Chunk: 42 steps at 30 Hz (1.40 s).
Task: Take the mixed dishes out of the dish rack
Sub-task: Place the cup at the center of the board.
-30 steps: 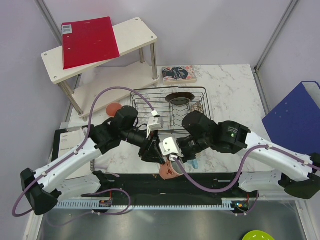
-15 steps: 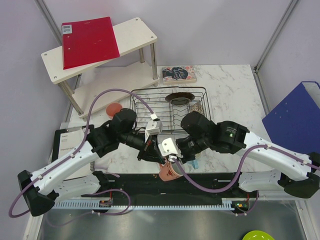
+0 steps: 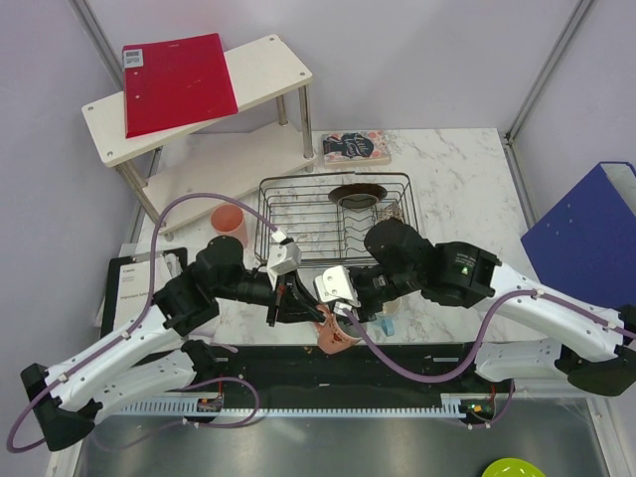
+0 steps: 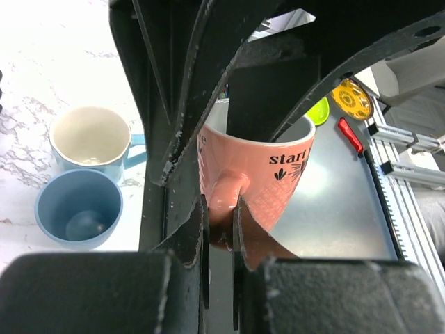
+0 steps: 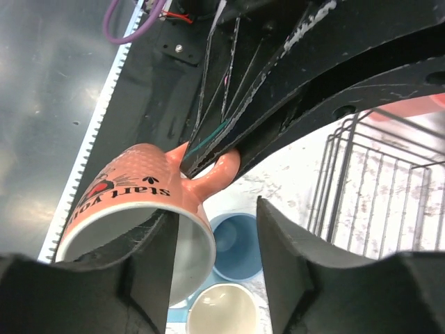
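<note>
A salmon-pink mug (image 3: 336,336) printed "start" hangs over the table's near edge. My left gripper (image 3: 316,316) is shut on its handle (image 4: 224,198). My right gripper (image 3: 350,320) is open: one finger (image 5: 156,257) sits inside the mug's mouth (image 5: 139,209), the other (image 5: 288,243) stands apart from it. Below them on the table are a blue cup (image 4: 78,209) and a light-blue mug with cream inside (image 4: 90,136). The wire dish rack (image 3: 288,214) holds a dark plate (image 3: 356,194). A salmon-pink tumbler (image 3: 229,221) stands left of the rack.
A white two-tier shelf (image 3: 268,70) with a red folder (image 3: 177,72) stands at the back left. A book (image 3: 355,147) lies behind the rack, a blue binder (image 3: 586,238) leans at the right. A lime-green dish (image 3: 512,467) sits at the bottom right, papers (image 3: 134,288) at the left.
My left gripper has closed on the mug's handle and its arm has drawn back to the left. My right gripper has opened off the mug's rim.
</note>
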Tool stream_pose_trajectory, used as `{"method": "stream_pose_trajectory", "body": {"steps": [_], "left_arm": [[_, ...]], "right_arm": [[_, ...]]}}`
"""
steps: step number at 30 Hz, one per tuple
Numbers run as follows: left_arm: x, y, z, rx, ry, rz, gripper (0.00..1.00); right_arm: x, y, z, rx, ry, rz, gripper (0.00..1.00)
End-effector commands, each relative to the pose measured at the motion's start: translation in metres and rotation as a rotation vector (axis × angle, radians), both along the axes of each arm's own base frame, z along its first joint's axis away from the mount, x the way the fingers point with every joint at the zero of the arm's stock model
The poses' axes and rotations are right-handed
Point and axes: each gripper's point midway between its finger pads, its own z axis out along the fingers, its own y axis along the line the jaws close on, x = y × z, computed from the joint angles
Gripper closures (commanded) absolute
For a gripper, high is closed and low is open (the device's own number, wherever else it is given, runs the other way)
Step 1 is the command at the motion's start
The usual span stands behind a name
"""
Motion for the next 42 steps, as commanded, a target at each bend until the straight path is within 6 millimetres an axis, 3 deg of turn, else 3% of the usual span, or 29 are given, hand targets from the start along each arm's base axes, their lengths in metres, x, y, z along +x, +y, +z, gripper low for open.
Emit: {"method": "stream_pose_trajectory", "body": {"steps": [1,5,12,14,20,23,24,26,27,28,29,30,31,32,36,42], "left_arm": [[0.002,-0.004,0.033,-0.125,-0.052,0.013,0.98],[0.004,-0.002,0.037,-0.141,-0.069,0.039,0.98],[0.011,-0.001,0.038,-0.145,-0.089,0.085,0.98],[0.015,0.0,0.039,-0.148,-0.097,0.113,0.98],[0.039,0.01,0.035,-0.126,-0.128,0.282,0.98],[0.062,0.022,0.032,-0.125,-0.151,0.442,0.98],[0.079,0.03,0.032,-0.121,-0.158,0.55,0.98],[0.092,0.046,0.031,-0.128,-0.163,0.676,0.98],[0.112,0.064,0.031,-0.127,-0.165,0.834,0.98],[0.117,0.077,0.031,-0.142,-0.169,0.903,0.98],[0.121,0.087,0.031,-0.155,-0.167,0.963,0.98],[0.131,0.107,0.031,-0.167,-0.162,1.09,0.98],[0.135,0.117,0.023,-0.168,-0.148,1.147,0.98],[0.132,0.133,0.031,-0.232,-0.134,1.203,0.98],[0.142,0.195,0.011,-0.252,-0.115,1.516,0.98],[0.148,0.231,-0.018,-0.223,-0.087,1.741,0.98]], "right_arm": [[0.005,0.004,0.02,0.083,-0.042,-0.024,0.43],[0.014,0.0,0.035,0.116,-0.085,-0.079,0.26],[0.03,-0.018,0.081,0.228,-0.183,-0.205,0.12],[0.046,-0.03,0.093,0.241,-0.235,-0.312,0.02],[0.096,-0.079,0.145,0.347,-0.344,-0.72,0.02],[0.108,-0.094,0.162,0.435,-0.331,-0.874,0.02],[0.117,-0.103,0.166,0.462,-0.339,-0.957,0.02],[0.119,-0.11,0.167,0.507,-0.304,-1.018,0.02],[0.121,-0.108,0.162,0.522,-0.292,-1.039,0.02],[0.12,-0.11,0.163,0.551,-0.272,-1.049,0.02],[0.121,-0.106,0.149,0.548,-0.241,-1.062,0.02],[0.121,-0.104,0.151,0.593,-0.219,-1.071,0.02],[0.12,-0.107,0.151,0.62,-0.204,-1.08,0.02],[0.119,-0.107,0.148,0.638,-0.189,-1.086,0.02],[0.118,-0.101,0.128,0.694,-0.114,-1.099,0.02],[0.118,-0.086,0.098,0.684,-0.062,-1.079,0.02]]}}
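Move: The salmon-pink cup by the lower shelf, where I'm taking the mug in my left hand, stands about 24 cm ahead, 21 cm left and 10 cm below that hand. The dish rack is some 26 cm ahead and 4 cm right of it; the blue cup about 6 cm ahead and 7 cm right. From my right hand, the rack lies roughly 28 cm straight ahead, 9 cm lower; the blue cup 8 cm ahead, 3 cm right. My left hand keeps the pink mug pinched by its handle, eases up slightly, then sweeps left and forward, some 23 cm in all, towards the salmon-pink cup, swinging about 85 degrees counter-clockwise until its fingers point forward. My right fingers, already loosened, open wide and come free of the mug's rim; that hand rises some 15 cm while going forward and right, turns clockwise, then sinks partway towards the rack. ##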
